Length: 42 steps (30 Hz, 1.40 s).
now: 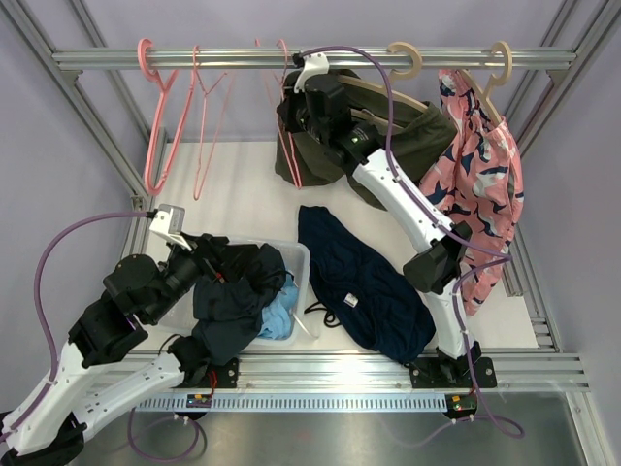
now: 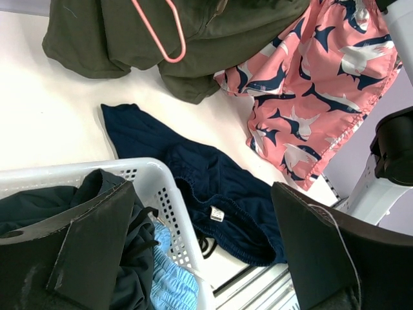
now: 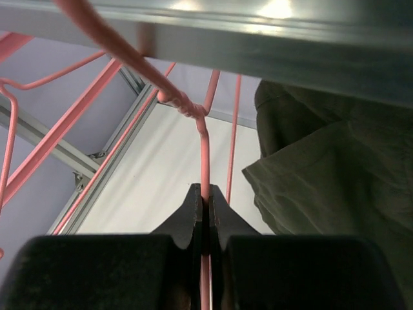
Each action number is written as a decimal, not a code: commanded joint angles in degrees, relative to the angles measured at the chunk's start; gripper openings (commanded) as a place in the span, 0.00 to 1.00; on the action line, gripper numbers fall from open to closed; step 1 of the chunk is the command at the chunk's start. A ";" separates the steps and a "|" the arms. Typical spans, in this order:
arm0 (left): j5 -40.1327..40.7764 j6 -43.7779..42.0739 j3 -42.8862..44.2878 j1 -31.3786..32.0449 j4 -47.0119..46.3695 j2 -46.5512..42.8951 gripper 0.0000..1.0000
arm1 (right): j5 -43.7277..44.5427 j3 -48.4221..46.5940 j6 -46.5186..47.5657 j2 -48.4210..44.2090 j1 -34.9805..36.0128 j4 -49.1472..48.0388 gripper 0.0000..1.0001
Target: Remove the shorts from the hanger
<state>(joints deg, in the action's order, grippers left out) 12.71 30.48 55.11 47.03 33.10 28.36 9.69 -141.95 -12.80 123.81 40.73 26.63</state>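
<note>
A deep navy pair of shorts with a small white label lies flat on the table, right of the white basket. A dark slate pair and a sky-blue pair lie in the basket. My left gripper hovers open over the basket, holding nothing. My right gripper is up at the rail, shut on the wire of a bare pink hanger.
Olive-green shorts hang on a wooden hanger right beside the right gripper. A pink patterned pair hangs at the far right. Two bare pink hangers hang left on the rail. Frame posts stand at both sides.
</note>
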 commanded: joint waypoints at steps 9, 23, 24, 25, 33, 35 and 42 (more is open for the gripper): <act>0.65 -1.12 1.84 0.17 -2.96 1.52 0.92 | -3.01 7.63 4.79 -4.17 2.69 -8.08 0.43; -3.56 -5.60 1.40 0.08 -7.17 7.05 0.96 | -26.11 42.77 21.22 -37.02 0.24 -5.38 1.00; -4.27 -5.87 1.58 0.08 -8.13 8.02 0.96 | -27.87 44.72 21.84 -38.71 -0.38 -4.23 0.99; -5.75 -6.48 1.93 0.08 -8.66 10.03 0.96 | -31.89 46.48 22.46 -40.21 -1.00 -2.74 1.00; -17.88 -10.17 3.25 0.17 -15.07 21.02 0.96 | -53.98 60.12 31.94 -52.35 -14.96 16.33 0.99; -22.09 -10.79 4.30 0.70 -17.01 26.01 0.96 | -59.60 62.57 35.10 -53.84 -20.41 19.67 1.00; -27.74 -16.85 12.37 4.48 -14.74 43.85 0.96 | -67.78 68.29 37.76 -60.08 -34.57 24.69 1.00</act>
<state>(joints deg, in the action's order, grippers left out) -9.45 17.87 63.18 50.30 20.36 67.05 -50.52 -74.02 21.15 68.34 9.08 47.92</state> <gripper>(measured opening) 0.955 0.993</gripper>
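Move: The right hand holds the pink wire hanger just under the rail, which runs about 5 cm ahead and 8 above. From it the navy shorts lie on the table roughly 29 cm back, 17 right and 36 below; the olive shorts hang some 16 cm right, 2 ahead and 12 lower. From the empty left hand, the navy shorts lie about 28 cm right, 2 ahead, 31 below, the white basket 4 left, level, 28 below. Right hand releases the hanger, sweeping 30 cm back-right, left swinging 15 cm right, both descending towards navy shorts. ##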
